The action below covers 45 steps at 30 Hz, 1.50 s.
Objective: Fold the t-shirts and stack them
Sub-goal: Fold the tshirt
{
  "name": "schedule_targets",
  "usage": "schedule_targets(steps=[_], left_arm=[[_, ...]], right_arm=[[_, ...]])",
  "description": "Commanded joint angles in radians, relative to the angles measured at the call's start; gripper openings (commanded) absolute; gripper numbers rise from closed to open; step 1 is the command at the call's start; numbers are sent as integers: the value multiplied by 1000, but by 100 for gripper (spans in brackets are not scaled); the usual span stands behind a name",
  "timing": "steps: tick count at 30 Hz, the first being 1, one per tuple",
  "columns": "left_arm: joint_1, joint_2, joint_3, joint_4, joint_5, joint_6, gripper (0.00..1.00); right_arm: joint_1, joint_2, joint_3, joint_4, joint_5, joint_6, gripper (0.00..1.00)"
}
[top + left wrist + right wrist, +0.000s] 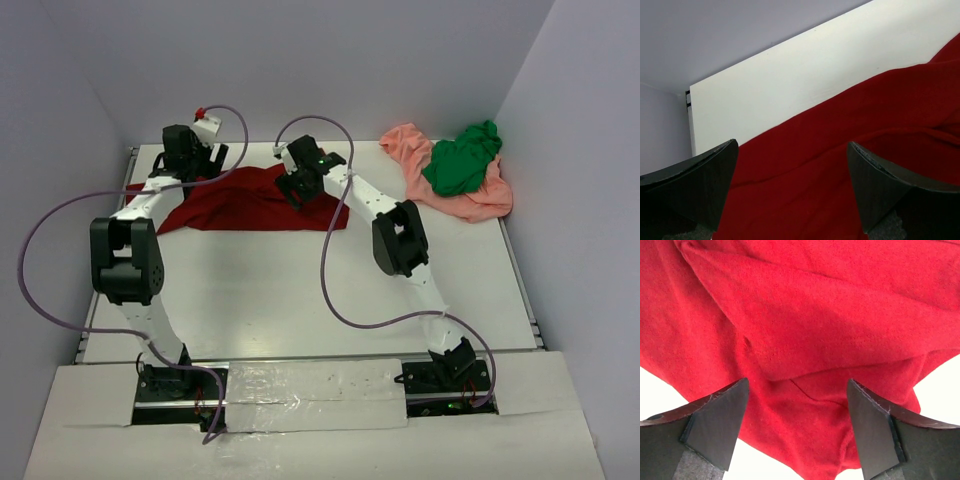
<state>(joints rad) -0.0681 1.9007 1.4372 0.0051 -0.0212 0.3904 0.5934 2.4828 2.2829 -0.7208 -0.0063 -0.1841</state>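
Note:
The dark red t-shirt [240, 205] lies partly folded and spread across the back left of the white table [300, 290]. My left gripper [197, 160] hovers open over its far left edge; in the left wrist view the red t-shirt [840, 150] lies under the gripper [792, 145], with nothing between the fingers. My right gripper [298, 182] stands open just above the shirt's right part. The right wrist view shows folds of red t-shirt [815, 315] below the gripper [797, 382]. The green t-shirt [462, 160] lies crumpled on the salmon-pink t-shirt [485, 203] at the back right.
Grey walls close the table in at the back and both sides. Purple cables [330, 270] loop from both arms over the table. The table's back edge [790, 75] runs just beyond the red shirt. White padding [310, 390] covers the near edge between the arm bases.

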Motion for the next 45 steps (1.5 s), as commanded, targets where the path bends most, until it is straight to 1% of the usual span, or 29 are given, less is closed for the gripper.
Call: schedule_targets(steps=[1,4,7,9,10,13,14,15,16,18,19,25,28,31,35,39,43,45], left_arm=[[8,-97,-29,70,-23,-50,99],[8,-123,-64,88,-25,-50,99],[11,-135,-75,84,-36,-50,99],[14,-144,-83,88,-29,-47,99],[16,-147,-90,91,-31,-48,99],[16,-166,-113,107,-29,-47,99],[16,-173,-118,114,-25,-47,99],[16,-175,-123,114,-22,-48,99],[16,-178,-126,113,-22,-48,99],[16,-183,-135,113,-20,-50,99],[16,-186,-139,121,-20,-50,99],[16,-213,-169,134,-11,-58,99],[17,-226,-189,148,-10,-68,99],[17,-232,-204,162,-10,-77,99],[17,-242,-227,170,-6,-91,99],[17,-252,-250,182,-3,-113,99],[16,-264,-274,202,-3,-142,99],[16,-269,-288,210,-2,-148,99]], right_arm=[[6,16,53,64,-18,46,85],[9,27,64,75,-52,57,82],[11,28,55,86,-66,61,78],[13,30,53,84,-67,67,70],[13,31,52,83,-76,67,62],[13,24,35,84,-89,75,53],[13,16,17,92,-89,78,46],[13,11,9,96,-92,80,43],[13,8,3,100,-96,80,36],[13,11,4,96,-96,81,27],[14,11,4,95,-100,78,21],[14,-5,-28,119,-93,89,13],[16,-7,-22,168,-58,90,9],[16,4,19,193,-21,94,5],[17,42,128,219,5,78,4],[23,44,150,288,57,41,4],[22,57,144,401,101,31,3],[23,74,156,437,150,31,4]])
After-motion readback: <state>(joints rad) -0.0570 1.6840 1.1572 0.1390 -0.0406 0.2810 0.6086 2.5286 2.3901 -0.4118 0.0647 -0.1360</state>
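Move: My right hand hangs open just over the folded red t-shirt. The bit of its upper layer to pinch lies about 2 cm to my left and 2 cm below, level with me fore and aft. The shirt's far sleeve end is some 12 cm ahead and 6 cm right; its near right corner about 8 cm back and 12 cm right. From my left hand, that bit lies roughly 24 cm right, 4 cm back and 13 cm down. I ease my right hand about 2 cm left and slightly down into the cloth, shutting the fingers from nearly wide open until they pinch the upper layer. Then I carry that pinch forward and up, about 7 cm each way and a little left, the fingertips swinging up some 20 degrees. My open left hand backs off about 5 cm above the shirt, touching nothing. ##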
